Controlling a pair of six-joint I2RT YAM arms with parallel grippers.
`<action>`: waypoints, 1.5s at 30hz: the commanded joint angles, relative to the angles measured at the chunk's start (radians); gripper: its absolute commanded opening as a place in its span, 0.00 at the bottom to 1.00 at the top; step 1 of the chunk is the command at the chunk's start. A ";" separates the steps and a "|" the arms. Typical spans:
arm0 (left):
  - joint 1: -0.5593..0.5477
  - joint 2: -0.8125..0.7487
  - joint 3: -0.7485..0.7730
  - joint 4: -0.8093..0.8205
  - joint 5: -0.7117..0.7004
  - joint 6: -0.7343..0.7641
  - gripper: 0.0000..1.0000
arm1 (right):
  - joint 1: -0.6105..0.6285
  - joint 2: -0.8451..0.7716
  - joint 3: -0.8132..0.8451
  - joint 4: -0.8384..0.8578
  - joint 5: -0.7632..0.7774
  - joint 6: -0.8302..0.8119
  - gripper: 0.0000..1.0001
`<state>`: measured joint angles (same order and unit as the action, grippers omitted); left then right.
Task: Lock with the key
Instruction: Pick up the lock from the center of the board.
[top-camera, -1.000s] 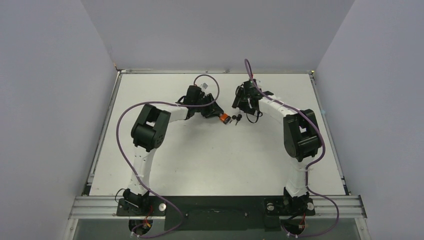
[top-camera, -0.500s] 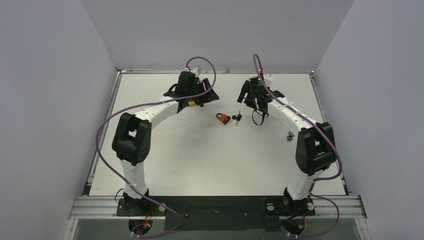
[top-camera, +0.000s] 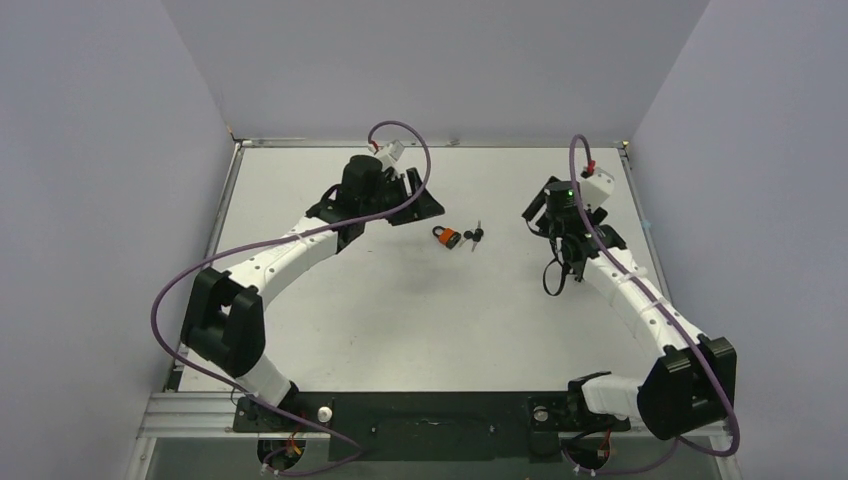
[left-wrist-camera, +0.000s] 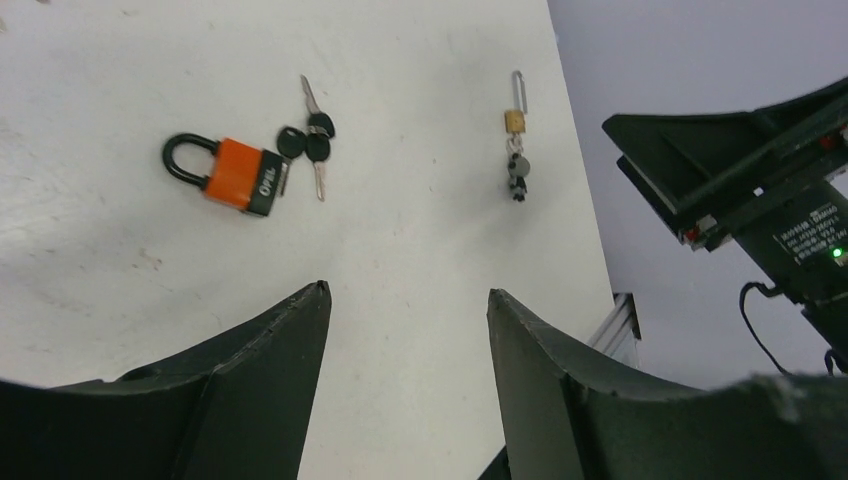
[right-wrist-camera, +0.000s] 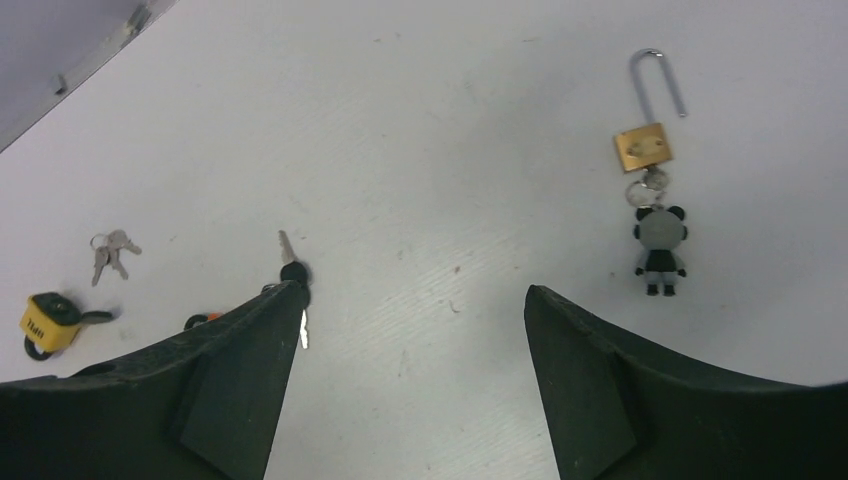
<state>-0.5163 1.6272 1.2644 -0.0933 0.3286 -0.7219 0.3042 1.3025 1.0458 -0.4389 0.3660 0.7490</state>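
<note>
An orange padlock with a black shackle lies flat on the white table, and the shackle looks pushed in. In the left wrist view the padlock has black-headed keys touching its base end. I cannot tell if one sits in the keyhole. The keys also show from above. My left gripper is open and empty, left of the padlock and apart from it; its jaws stand wide. My right gripper is open and empty, right of the keys. One key shows by its left finger.
A brass padlock with an open shackle and a panda charm lies near the right gripper, also seen from the left wrist. A yellow padlock and small silver keys lie beyond the orange one.
Both arms have drawn back from the orange padlock and keys, the left arm to the left, the right arm to the right. Padlock and keys stay where they lay.
</note>
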 joint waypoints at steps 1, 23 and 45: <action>-0.063 -0.078 -0.037 0.019 0.043 -0.001 0.57 | -0.050 -0.110 -0.111 0.011 0.117 0.072 0.78; -0.086 -0.191 -0.136 0.023 0.147 0.024 0.59 | -0.524 -0.069 -0.329 0.134 -0.268 -0.041 0.78; 0.001 -0.250 -0.172 0.046 0.242 0.020 0.59 | -0.494 0.475 0.090 0.010 -0.174 -0.232 0.37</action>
<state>-0.5224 1.4094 1.0901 -0.1013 0.5362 -0.7155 -0.2131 1.7302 1.0645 -0.3817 0.1333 0.5819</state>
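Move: The brass lock, its shackle open, lies about 17 cm to the right of the right hand, some 3 cm ahead and 16 cm below it. The panda keychain hangs on the lock's key, roughly 6 cm nearer the base than the lock and 1 cm to the left of it. The black keys lie 8 cm ahead and 13 cm left of the right hand, equally low. From the left hand, the brass lock is about 45 cm right, 3 cm ahead and 20 cm down. Over to the brass lock: the right hand swings about 14 cm right, drawing back some 6 cm as it sinks, then drops further and reaches forward low over the board, tipping its fingers down some 20 degrees. The wide-open fingers narrow to about half around the lock's key end, with no grip visible. The left hand, empty, backs about 8 cm away from the orange lock. ##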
